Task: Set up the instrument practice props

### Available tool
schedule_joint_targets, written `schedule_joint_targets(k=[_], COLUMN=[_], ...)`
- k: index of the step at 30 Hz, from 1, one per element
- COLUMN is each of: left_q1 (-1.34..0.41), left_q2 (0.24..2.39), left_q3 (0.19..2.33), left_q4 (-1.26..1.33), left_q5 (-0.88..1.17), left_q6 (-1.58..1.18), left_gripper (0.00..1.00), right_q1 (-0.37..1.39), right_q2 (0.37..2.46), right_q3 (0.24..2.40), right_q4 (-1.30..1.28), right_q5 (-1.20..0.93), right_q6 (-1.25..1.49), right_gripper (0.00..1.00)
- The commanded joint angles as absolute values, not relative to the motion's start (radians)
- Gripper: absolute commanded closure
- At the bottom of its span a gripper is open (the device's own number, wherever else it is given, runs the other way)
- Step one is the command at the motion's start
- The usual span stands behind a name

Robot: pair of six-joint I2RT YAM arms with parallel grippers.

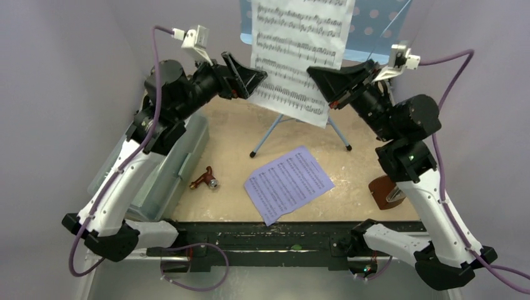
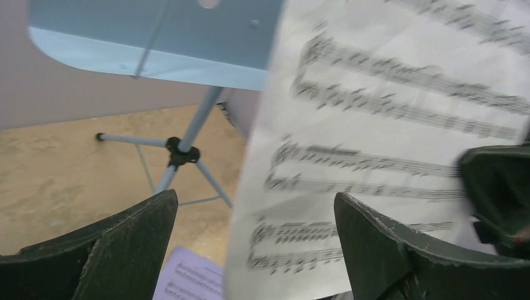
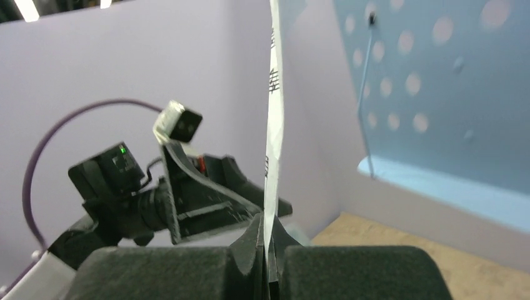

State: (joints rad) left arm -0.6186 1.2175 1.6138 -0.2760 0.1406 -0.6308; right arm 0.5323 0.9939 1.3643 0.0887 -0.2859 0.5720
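Observation:
A white sheet-music page (image 1: 294,50) hangs upright in front of the light-blue music stand (image 1: 375,25). My right gripper (image 1: 317,75) is shut on the page's right edge. In the right wrist view the page (image 3: 273,125) runs edge-on into my shut right gripper (image 3: 269,250). My left gripper (image 1: 255,84) stands open at the page's left edge, its fingers (image 2: 125,250) wide apart, with the page (image 2: 375,125) beyond their tips, untouched. A lilac page (image 1: 287,183) lies flat on the table. The brown metronome (image 1: 387,192) sits at the right, partly behind my right arm.
A large clear plastic box (image 1: 169,169) stands at the left under my left arm. A small brown winged part (image 1: 205,178) lies beside it. The stand's tripod legs (image 1: 275,134) spread over the far table. Lilac walls close in behind and at both sides.

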Motion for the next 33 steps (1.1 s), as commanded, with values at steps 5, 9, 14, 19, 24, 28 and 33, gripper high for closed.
schedule_joint_targets(k=[5,9,14,19,24,28,33], left_q1=[-0.384,-0.256,-0.203,-0.214,-0.283,-0.344,-0.412], left_q2=[1.385,1.473,1.557,1.605,1.646,1.672,1.682], left_q3=[1.856,1.896,1.893,1.906,1.986,2.026,2.033], left_q4=[-0.453,-0.345,-0.071,0.142,0.108,0.091,0.119], left_q5=[0.172,0.323,0.497,0.56,0.466,0.382,0.287], left_q6=[-0.505,-0.616,-0.792,-0.89,-0.789,-0.722,-0.655], left_gripper=[0.02,0.02,0.05,0.11,0.18,0.3,0.41], right_q1=[0.512,0.486,0.42,0.345,0.329,0.329,0.328], right_q2=[1.198,1.295,1.367,1.402,1.413,1.409,1.414], right_q3=[1.79,1.932,2.003,1.994,1.97,1.932,1.922], right_q4=[-0.081,-0.116,-0.106,-0.06,-0.011,0.054,0.076], right_q5=[-0.052,-0.034,-0.066,-0.134,-0.173,-0.193,-0.179], right_q6=[0.248,0.191,0.211,0.263,0.261,0.25,0.246], right_gripper=[1.0,1.0,1.0,1.0,1.0,1.0,1.0])
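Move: The music stand's desk, with its middle roughly 18 cm ahead of the right hand, 4 cm to its right and 12 cm higher, is where the white music sheet held in those fingers is going. The sheet's middle lies about 6 cm ahead of the left hand, 10 cm to its right and 3 cm up, its near edge loose between the open fingers. The desk's left wire arm stands about 17 cm ahead of the left hand, 4 cm to its right and 8 cm up. Keeping its pinch on the sheet's right-hand side, the right hand carries it up and then forward to the stand's desk, about 14 cm forward and 7 cm higher in all with a drift to the right, while the wrist turns some 25 degrees clockwise and the fingers tip up a little. The already open left hand goes forward about 16 cm in an arc that first swings out 8 cm left, clear of the sheet, then comes back right and up towards the left wire arm and the sheet's left edge, easing back slightly, fingers tipping up and closing to a bit over half open without gripping anything. ##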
